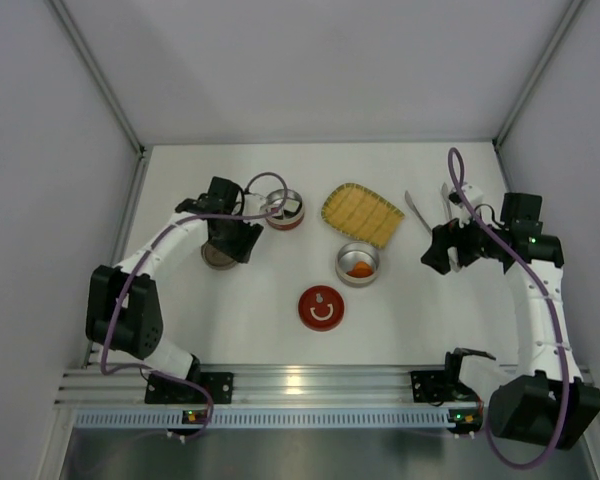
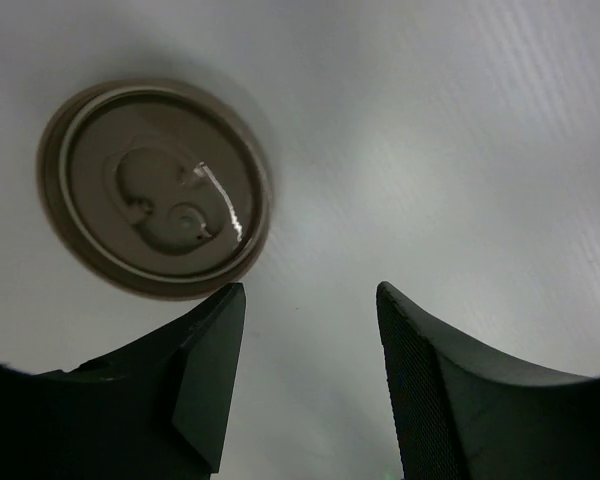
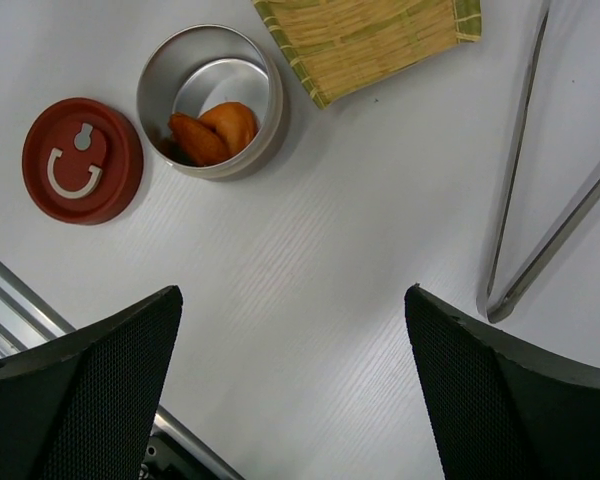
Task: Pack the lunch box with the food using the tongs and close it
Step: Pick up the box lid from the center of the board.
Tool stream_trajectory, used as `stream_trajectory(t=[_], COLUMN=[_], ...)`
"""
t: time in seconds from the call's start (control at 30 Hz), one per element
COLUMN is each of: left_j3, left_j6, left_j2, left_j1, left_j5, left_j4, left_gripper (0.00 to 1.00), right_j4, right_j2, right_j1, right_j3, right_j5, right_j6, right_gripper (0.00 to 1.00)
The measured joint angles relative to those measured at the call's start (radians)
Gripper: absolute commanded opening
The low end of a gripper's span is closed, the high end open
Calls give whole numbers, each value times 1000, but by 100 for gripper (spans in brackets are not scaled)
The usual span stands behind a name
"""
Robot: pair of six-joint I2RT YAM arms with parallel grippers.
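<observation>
The lunch box stands in separate round tins. One metal tin (image 1: 358, 264) (image 3: 212, 100) holds orange-red food chunks (image 3: 215, 130). Another tin (image 1: 285, 210) with a red band holds white food. A red lid (image 1: 321, 306) (image 3: 82, 160) lies flat near the front. A dull metal lid (image 2: 155, 190) (image 1: 217, 257) lies under my left gripper (image 1: 235, 242) (image 2: 310, 292), which is open with only bare table between its fingers. The silvery tongs (image 1: 420, 212) (image 3: 525, 200) lie at the right. Just in front of them, my right gripper (image 1: 442, 250) (image 3: 290, 295) hangs wide open and holds nothing.
A yellow woven tray (image 1: 362, 213) (image 3: 370, 35) lies behind the tin of orange-red food, with nothing on it. Grey walls close in the table (image 1: 400, 330) on three sides. An aluminium rail (image 1: 320, 385) runs along the near edge.
</observation>
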Motion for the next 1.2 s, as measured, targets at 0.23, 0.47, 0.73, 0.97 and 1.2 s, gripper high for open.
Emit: stream_trajectory(t=[0.23,0.47,0.73,0.97,1.2], left_j3=[1,-2,-12,-73,-105], left_j6=[113,176,233,257,264], left_j2=[-1,33,105,136,145], left_j1=[71,71,71,71,71], left_j5=[-92,-114,-107,-96,-87], left_j4=[-8,5,39,72,100], left_gripper=[60,57,52,46,36], right_j4=[5,10,10,11,11], right_j2=[30,39,44,64,69], right_j1=[15,27,27,27,29], right_j3=[0,0,0,0,0], right_j5=[-21,-24,-24,-25,-25], right_j6=[7,13,16,18,33], right_gripper=[90,90,90,89,89])
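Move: The brown lid's middle lies about 6 cm to the left of the left hand, 4 cm ahead and 8 cm below. Of its neighbours, the filled steel box with the pale pieces stands some 13 cm ahead and 8 cm to the right of the hand, while the red lid is roughly 16 cm right and 8 cm back. From the right hand, the brown lid is about 48 cm left, 10 cm ahead and 18 cm down. One left-hand finger comes onto the near-right part of the brown lid's rim, the other staying just outside it. The hand first swings left about 5 cm with a little forward, then sinks some 7 cm while easing back slightly; its left side rises some 10 degrees, and the fingers narrow from a bit over half open to about a third without shutting. ##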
